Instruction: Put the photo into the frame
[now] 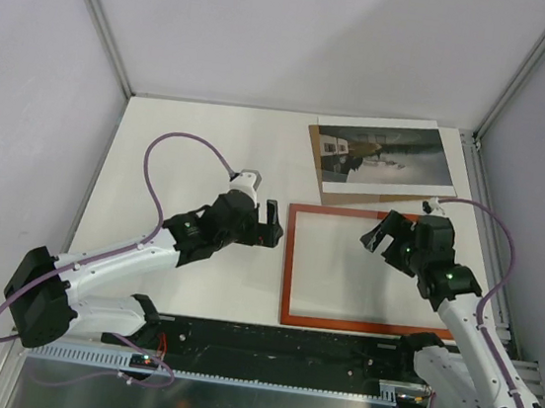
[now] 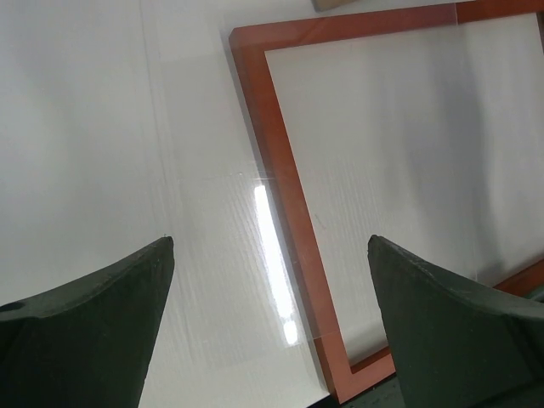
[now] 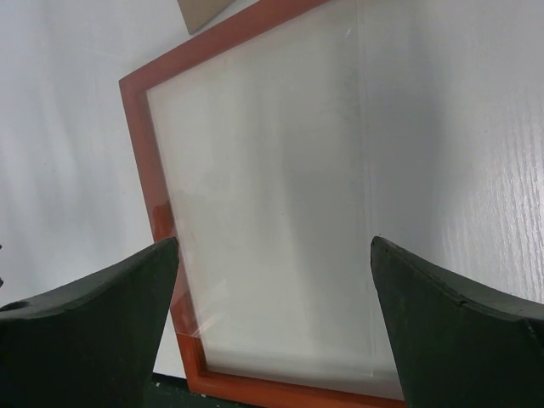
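Observation:
The frame point(image 1: 288, 266) lies flat on the white table at centre right, red-orange side up. A clear pane lies on it, seemingly shifted left across the left rail point(image 2: 280, 170). The photo point(image 1: 383, 156), white-bordered with a dim scene, rests on a brown backing board point(image 1: 353, 198) behind the frame. My left gripper point(image 1: 270, 224) hovers open just left of the frame's left rail, empty point(image 2: 270, 241). Over the frame's upper right part hangs my right gripper point(image 1: 383, 236), also open and empty point(image 3: 274, 241), looking down the frame point(image 3: 140, 144).
White walls with aluminium posts close in the table on three sides. A black strip point(image 1: 285, 345) and a metal rail run along the near edge by the arm bases. Purple cables loop above both arms. A corner of the backing board point(image 3: 200, 10) shows past the frame.

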`<action>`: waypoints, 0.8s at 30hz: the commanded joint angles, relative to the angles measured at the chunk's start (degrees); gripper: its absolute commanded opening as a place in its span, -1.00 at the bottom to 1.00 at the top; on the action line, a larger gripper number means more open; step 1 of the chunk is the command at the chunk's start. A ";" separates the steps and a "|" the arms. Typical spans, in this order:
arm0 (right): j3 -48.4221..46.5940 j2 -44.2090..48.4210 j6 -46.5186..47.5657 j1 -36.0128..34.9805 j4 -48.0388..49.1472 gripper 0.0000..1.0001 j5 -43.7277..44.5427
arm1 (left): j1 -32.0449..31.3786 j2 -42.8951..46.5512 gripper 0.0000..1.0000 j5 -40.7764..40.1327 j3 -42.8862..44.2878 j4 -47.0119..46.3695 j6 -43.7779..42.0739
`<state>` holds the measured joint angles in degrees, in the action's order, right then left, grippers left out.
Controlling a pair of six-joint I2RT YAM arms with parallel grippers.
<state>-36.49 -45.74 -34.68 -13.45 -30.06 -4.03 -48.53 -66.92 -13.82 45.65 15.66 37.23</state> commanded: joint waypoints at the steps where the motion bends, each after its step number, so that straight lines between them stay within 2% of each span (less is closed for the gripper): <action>1: 1.63 -1.33 0.16 0.16 4.01 0.99 -1.00 | 0.70 0.88 0.99 0.42 0.92 -1.05 -1.28; 6: 4.02 -3.63 -0.40 0.18 8.16 0.99 -2.24 | 2.76 0.00 0.99 3.13 0.38 -1.06 -0.81; 11: 6.26 -6.66 -0.80 0.19 12.34 0.99 -2.51 | 8.28 -2.81 0.99 7.06 0.59 -1.20 -1.01; 16: 7.90 -10.05 -1.51 0.25 15.71 0.99 -2.90 | 14.50 -8.83 0.99 13.71 1.47 -2.43 -3.13; 24: 10.82 -14.33 -2.25 0.72 20.93 0.99 -2.54 | 19.16 -20.47 0.99 26.03 4.43 -5.99 -6.49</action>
<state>-26.85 -58.35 -36.07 -13.21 -14.55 -6.50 -30.70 -83.64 4.10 46.46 13.26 33.63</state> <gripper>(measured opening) 0.992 0.996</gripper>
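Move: Both open hands hover some 13 cm over a clear sheet lying across the frame's left bar. Its middle is about 11 cm right and 2 cm ahead of the left hand, and about 11 cm left and 2 cm ahead of the right. The frame's middle lies level with the left hand, 22 cm right, and is 1 cm right of the right hand. The photo lies 30 cm ahead and 7 cm right of the right hand. The right hand sinks almost straight down towards the clear sheet by about 8 cm, fingers wide open, its tips dipping slightly. After a short wait the left hand swings forward and left away from the frame's left bar, then drops some 8 cm towards the sheet's left edge, its wide-open fingers tilting about 15 degrees further down; neither hand visibly touches anything. ##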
